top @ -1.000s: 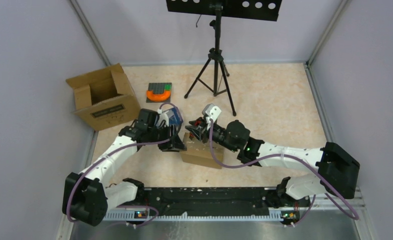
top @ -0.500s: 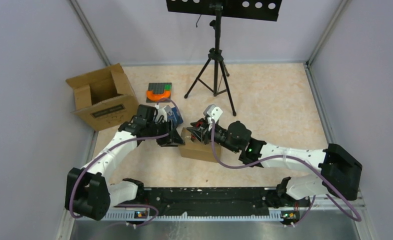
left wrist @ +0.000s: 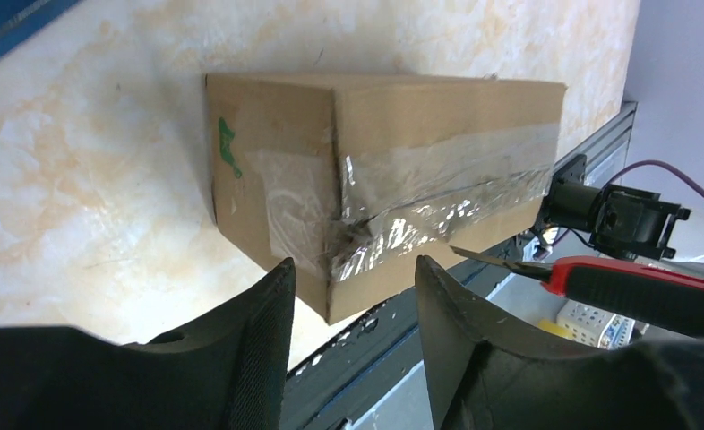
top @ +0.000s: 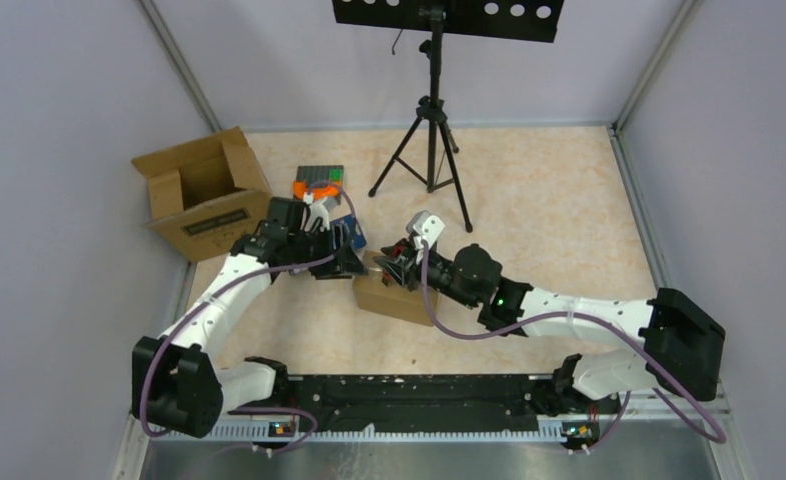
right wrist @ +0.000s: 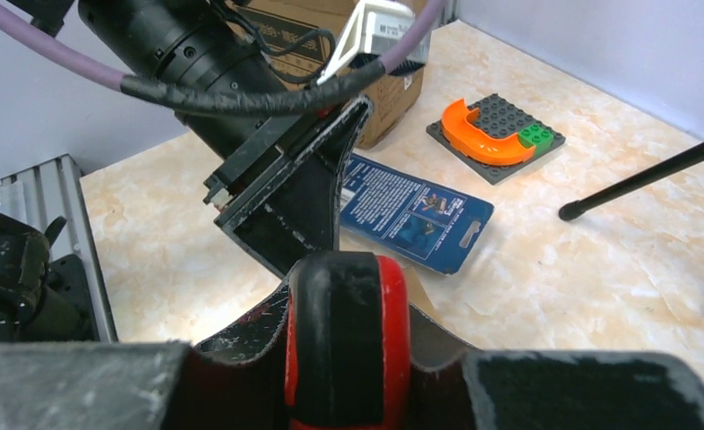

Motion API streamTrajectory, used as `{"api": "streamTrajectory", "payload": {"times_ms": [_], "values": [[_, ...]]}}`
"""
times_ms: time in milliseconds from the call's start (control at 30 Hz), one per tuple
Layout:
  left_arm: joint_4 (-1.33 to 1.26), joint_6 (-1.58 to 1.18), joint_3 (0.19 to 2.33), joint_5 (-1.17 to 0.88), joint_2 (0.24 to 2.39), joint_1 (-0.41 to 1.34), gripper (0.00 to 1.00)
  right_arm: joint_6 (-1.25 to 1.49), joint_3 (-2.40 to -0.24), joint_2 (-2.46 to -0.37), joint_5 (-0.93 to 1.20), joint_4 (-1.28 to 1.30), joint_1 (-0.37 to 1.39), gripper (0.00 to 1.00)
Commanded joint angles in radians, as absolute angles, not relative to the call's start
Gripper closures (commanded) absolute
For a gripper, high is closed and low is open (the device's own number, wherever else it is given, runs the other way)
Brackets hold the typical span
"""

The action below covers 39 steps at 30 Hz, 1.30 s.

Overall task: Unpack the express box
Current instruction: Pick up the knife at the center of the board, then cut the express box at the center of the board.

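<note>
The express box is a small brown carton sealed with clear tape, lying on the table between the arms; the left wrist view shows its taped end. My left gripper hovers just off the box's left end. It is open, and nothing is between its fingers. My right gripper hangs over the box's far edge, shut on a red-and-black cutter. The cutter's thin blade points at the box's taped side, a short gap away.
An open cardboard carton stands at the far left. A blue card package lies just behind the box. A grey baseplate with an orange piece is beyond it. A black tripod stands at the back centre. The metal rail runs along the near edge.
The left arm has drawn back toward the far left and its jaws have spread wider. The box has slid a little to the left. The right gripper keeps its hold on the cutter.
</note>
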<state>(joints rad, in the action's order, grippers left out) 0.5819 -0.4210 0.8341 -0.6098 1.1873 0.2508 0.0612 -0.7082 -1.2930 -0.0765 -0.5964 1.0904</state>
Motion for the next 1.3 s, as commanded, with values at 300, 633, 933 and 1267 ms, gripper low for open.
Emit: {"api": "streamTrajectory", "payload": {"times_ms": [300, 633, 933, 1267], "values": [[0.411, -0.426, 0.951, -0.621, 1.372, 0.262, 0.45, 0.035, -0.771, -1.209, -0.123, -0.612, 1.104, 1.00], [0.341, -0.436, 0.960, -0.687, 1.445, 0.360, 0.47, 0.005, -0.761, -1.221, -0.135, -0.642, 1.104, 1.00], [0.321, -0.400, 0.989, -0.770, 1.501, 0.386, 0.47, -0.083, -0.732, -1.224, -0.178, -0.656, 1.102, 1.00], [0.360, -0.370, 1.032, -0.771, 1.542, 0.389, 0.47, -0.094, -0.670, -1.206, -0.129, -0.669, 1.073, 1.00]]}}
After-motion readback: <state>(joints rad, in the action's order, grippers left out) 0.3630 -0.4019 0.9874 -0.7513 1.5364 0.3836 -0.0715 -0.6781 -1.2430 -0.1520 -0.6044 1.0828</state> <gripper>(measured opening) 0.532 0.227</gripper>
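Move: The small taped box has its middle about 9 cm to the right of the left hand, about 1 cm back and some 6 cm lower; its left end is right by the half-open fingers. From that hand, the knife is about 8 cm right, 2 cm back and 7 cm higher. The blue card lies roughly 11 cm ahead and 8 cm left, 10 cm down. From the right hand, which holds the knife, the box is almost straight below, some 13 cm down, 1 cm forward and 1 cm right. The left fingers come to bear on the box near the forward corner of its left end and push it along to the right. The hand first hops forward about 4 cm with a slight rise and dip, then sweeps some 7 cm right, turning clockwise, opening unchanged. The right hand keeps its hold on the knife over the box, rising a couple of centimetres, easing right and forward, then sinking most of the way back. ##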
